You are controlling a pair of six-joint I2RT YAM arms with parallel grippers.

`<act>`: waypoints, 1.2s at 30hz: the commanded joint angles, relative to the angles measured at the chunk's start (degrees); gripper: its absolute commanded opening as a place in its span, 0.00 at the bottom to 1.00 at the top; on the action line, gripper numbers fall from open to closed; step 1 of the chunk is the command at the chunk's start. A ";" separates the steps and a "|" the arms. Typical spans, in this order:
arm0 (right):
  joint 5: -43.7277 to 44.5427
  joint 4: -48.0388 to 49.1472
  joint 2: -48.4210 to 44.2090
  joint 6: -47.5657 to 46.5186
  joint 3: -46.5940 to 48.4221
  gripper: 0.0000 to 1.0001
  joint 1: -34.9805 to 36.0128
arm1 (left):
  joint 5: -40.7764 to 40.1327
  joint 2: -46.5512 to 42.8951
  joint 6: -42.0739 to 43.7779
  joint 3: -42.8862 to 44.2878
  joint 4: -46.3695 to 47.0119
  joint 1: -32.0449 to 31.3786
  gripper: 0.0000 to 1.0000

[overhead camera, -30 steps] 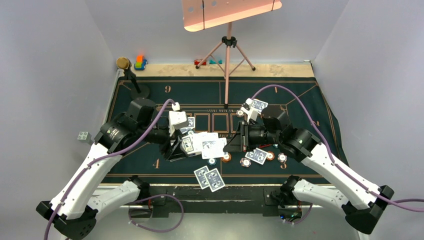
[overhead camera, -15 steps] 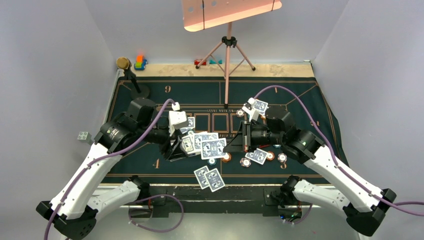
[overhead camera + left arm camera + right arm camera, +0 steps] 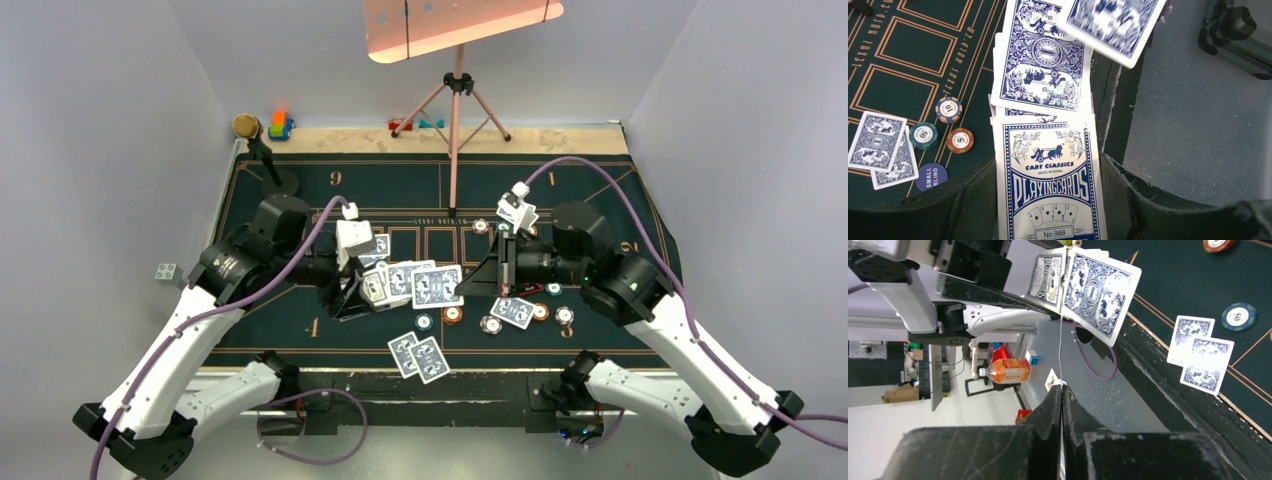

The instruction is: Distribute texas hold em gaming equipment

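Note:
My left gripper (image 3: 352, 292) is shut on a blue and white playing-card box (image 3: 1048, 175), one black finger (image 3: 965, 200) on each side. Blue-backed cards (image 3: 1040, 65) fan out of the box's top. My right gripper (image 3: 1062, 390) is shut on a single card (image 3: 437, 287) at the fan's right end; the right wrist view shows that card edge-on. Two cards (image 3: 420, 357) lie at the mat's near edge and another card (image 3: 515, 312) lies among poker chips (image 3: 490, 324). In the left wrist view, chips (image 3: 948, 109) and a small blind disc (image 3: 931, 176) rest on the mat.
A pink board on a tripod (image 3: 455, 150) stands at mid-back of the green poker mat (image 3: 300, 190). A gold-topped black stand (image 3: 258, 150) is at the back left. Toy blocks (image 3: 280, 125) sit beyond the mat.
The right gripper closed on a card at the fan and has risen with it. The left arm has held still.

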 commanded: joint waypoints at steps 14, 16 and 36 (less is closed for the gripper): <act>8.35 -17.84 -4.66 -9.84 -0.25 0.00 -13.23 | 3.44 0.53 -1.60 2.20 2.88 3.84 0.00; 8.85 -17.66 -4.53 -10.45 -3.27 0.00 -15.46 | 3.46 0.45 -1.58 2.19 2.91 4.02 0.00; 25.58 -6.01 1.53 -13.31 -24.97 0.00 -29.94 | 4.48 -0.42 -1.03 1.53 2.30 4.33 0.00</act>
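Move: The right hand holds a drawn card. The card lying on the mat, where it is taken, is about 8 cm ahead, 12 cm right and 30 cm below; at that height, the white chip stack is 5 cm ahead, 7 cm right, the red chips 8 cm ahead, 18 cm right, the all-in triangle 15 cm ahead, 16 cm right. From the left hand, with the deck, that mat card is roughly 6 cm ahead, 30 cm right, 25 cm below. Keeping the card pinched in its shut fingers, the right hand leaves the deck, first going right with a slight rise, then sweeping down some 22 cm in all, right about 15 cm and somewhat forward to the card on the mat. On the way the wrist swings the fingers from pointing left to steeply down, turning clockwise. ##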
